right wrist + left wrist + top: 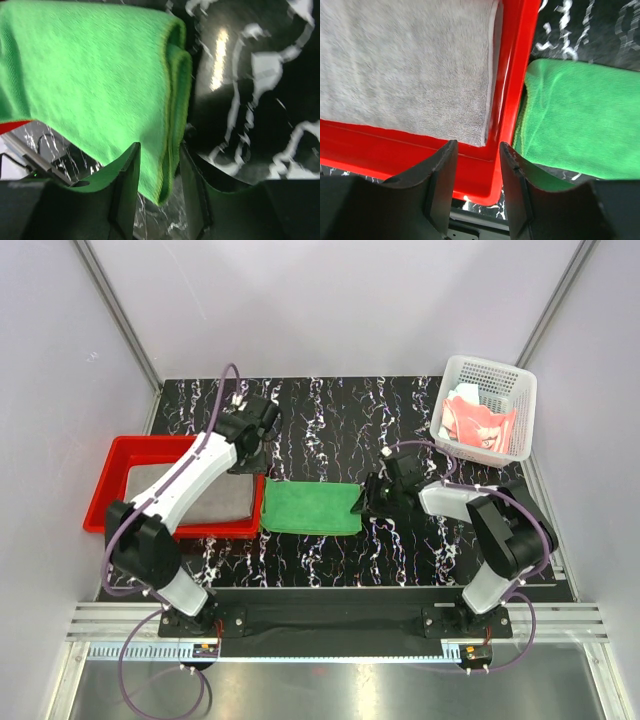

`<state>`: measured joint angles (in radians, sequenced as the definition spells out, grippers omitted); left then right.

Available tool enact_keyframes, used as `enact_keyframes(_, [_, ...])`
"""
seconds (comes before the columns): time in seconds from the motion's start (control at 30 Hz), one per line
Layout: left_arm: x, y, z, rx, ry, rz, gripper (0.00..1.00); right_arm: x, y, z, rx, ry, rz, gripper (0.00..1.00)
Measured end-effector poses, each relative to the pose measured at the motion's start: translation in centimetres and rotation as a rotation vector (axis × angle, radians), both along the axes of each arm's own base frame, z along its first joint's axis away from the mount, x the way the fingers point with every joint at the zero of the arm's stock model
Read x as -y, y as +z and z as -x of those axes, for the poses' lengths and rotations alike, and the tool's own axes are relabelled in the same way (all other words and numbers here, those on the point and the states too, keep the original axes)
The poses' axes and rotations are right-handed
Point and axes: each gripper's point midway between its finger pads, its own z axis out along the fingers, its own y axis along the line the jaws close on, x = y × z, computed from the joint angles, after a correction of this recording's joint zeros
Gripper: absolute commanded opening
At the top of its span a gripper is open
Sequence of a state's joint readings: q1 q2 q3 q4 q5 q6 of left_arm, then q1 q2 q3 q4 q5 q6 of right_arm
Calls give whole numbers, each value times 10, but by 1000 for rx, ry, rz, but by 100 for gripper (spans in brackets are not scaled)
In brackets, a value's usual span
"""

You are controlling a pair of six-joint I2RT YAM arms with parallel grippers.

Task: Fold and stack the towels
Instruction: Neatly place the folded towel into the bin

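Observation:
A folded bright green towel (312, 507) lies flat on the black marbled table, just right of the red tray (110, 485). A folded grey towel (215, 495) lies inside that tray. My left gripper (256, 445) hovers over the tray's right rim (512, 100), open, with nothing between its fingers (442, 175). My right gripper (362, 502) is at the green towel's right edge, open. That towel's folded corner (167, 165) hangs loosely between its jaws. A salmon-pink towel (478, 422) lies crumpled in the white basket (520, 430), with pale cloth beside it.
The white perforated basket stands at the far right corner of the table. The red tray occupies the left side, its right rim touching the green towel (580, 135). Grey walls enclose the table on three sides.

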<state>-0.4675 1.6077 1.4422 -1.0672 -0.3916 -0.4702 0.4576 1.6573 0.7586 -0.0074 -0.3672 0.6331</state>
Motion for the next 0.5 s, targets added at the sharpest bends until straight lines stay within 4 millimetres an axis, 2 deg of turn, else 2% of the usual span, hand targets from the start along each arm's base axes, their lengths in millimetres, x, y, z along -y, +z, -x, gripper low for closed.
enact_keyframes(0.07, [0,13,-1,37,-6,16,46,-6,-1,-6,18,-1,19,36])
enact_keyframes(0.2, [3,40,1,107,-29,67,46,-6,-6,-12,27,-21,64,9])
enact_keyframes(0.33, [12,56,4,145,-74,122,47,3,-8,-15,31,-41,125,7])
enact_keyframes(0.5, [33,64,5,166,-140,209,48,30,-6,-13,49,-66,264,8])
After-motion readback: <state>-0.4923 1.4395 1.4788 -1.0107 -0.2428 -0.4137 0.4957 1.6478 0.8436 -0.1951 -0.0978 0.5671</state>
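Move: The right hand is down almost at table height, its open fingers astride the green towel's right edge, which lies about 1 cm ahead and 1 cm left; the towel's middle is some 10 cm left. The red bin's middle is about 36 cm left and 3 cm ahead, with the grey towel in it some 34 cm left and 2 cm ahead. From the raised left hand the green towel's middle lies about 9 cm right, 3 cm back and 14 cm below. Close the right fingers on the green towel's right edge while easing them a centimetre or so forward, then drag that pinched edge about 4 cm to the right, close to the table, swinging the fingers some 15 degrees more upright. Meanwhile lift the open, empty left gripper well clear, then carry it a little to the right as it goes on rising. ##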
